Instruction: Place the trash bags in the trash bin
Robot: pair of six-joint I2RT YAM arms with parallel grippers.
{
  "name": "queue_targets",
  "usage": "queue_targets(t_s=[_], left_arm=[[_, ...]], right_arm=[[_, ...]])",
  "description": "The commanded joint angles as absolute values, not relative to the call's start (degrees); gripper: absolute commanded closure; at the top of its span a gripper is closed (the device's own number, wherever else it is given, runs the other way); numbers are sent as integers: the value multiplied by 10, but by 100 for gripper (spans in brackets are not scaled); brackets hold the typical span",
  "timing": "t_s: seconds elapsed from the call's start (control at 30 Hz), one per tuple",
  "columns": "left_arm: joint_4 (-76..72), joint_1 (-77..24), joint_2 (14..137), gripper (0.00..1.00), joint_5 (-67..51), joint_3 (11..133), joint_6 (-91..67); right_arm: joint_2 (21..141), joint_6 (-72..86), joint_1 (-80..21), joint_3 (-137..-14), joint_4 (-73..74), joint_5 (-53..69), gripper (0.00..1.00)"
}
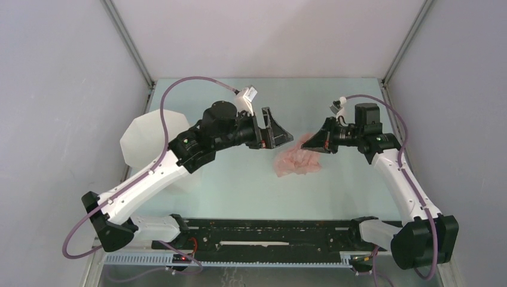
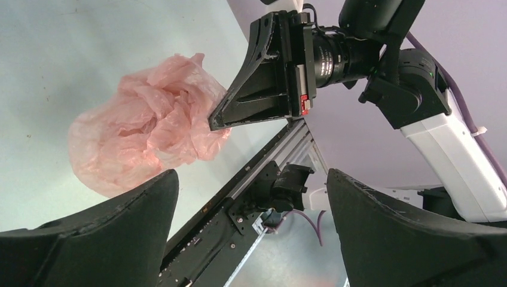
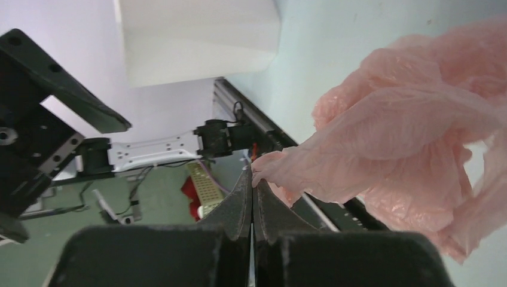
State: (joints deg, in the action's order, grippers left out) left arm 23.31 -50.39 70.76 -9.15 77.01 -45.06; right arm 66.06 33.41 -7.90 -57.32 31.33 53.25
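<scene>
The trash bag [image 1: 297,160] is a crumpled, translucent pale-pink bundle hanging from my right gripper, right of centre. It also fills the right of the right wrist view [image 3: 406,137] and the left of the left wrist view [image 2: 143,134]. My right gripper [image 1: 309,144] is shut, and its fingertips [image 3: 252,174] pinch an edge of the bag. My left gripper [image 1: 281,136] stands wide open just left of the bag, with nothing between its fingers [image 2: 251,179]. The trash bin [image 1: 149,140], white and faceted, stands at the far left, partly behind my left arm; its base shows in the right wrist view [image 3: 197,36].
The black rail [image 1: 269,239] between the arm bases runs along the near edge. Grey walls close in the table on the left, back and right. From the left wrist camera, my right gripper [image 2: 263,84] fills the upper middle of the view.
</scene>
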Motion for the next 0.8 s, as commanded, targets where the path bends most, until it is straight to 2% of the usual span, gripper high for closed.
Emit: queue_targets(t_s=[0.0, 0.17, 0.23, 0.33, 0.5, 0.77], left_arm=[[226, -517, 717, 5, -84, 764, -438], [247, -533, 750, 28, -78, 752, -411], [250, -540, 765, 28, -84, 750, -408], [254, -550, 790, 24, -97, 753, -396], [283, -555, 838, 33, -105, 792, -371], [335, -555, 891, 70, -89, 852, -351]], right_arm=[[658, 425, -101, -572, 275, 574, 100], [653, 467, -127, -572, 284, 510, 100], [658, 491, -134, -572, 291, 496, 100], [664, 511, -148, -572, 280, 500, 100], [653, 520, -164, -572, 282, 485, 100], [641, 507, -168, -572, 302, 468, 100]])
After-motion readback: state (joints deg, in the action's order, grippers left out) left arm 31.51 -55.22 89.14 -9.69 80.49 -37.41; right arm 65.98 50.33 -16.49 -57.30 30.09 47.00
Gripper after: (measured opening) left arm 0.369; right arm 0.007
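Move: The trash bag hangs from my right fingers, its middle about 8 cm below, 3 cm to the left and 2 cm back of my right hand. From my open left hand its middle lies some 5 cm to the right, 1 cm back and 21 cm below. The pinched neck, where I'll grip, is about 8 cm right, 1 cm ahead and 13 cm below that hand. The trash bin stands roughly 48 cm to my left hand's left, 3 cm back and 18 cm lower. I drop my left hand about 13 cm and some 5 cm to the right, onto the bag's neck beside my right fingertips, tipping its fingers some 20 degrees steeper and closing them from wide open to roughly a third, around the plastic. My right hand keeps its shut pinch, brings the neck about 3.5 cm left towards the left fingers and a little back, and rolls slightly. ##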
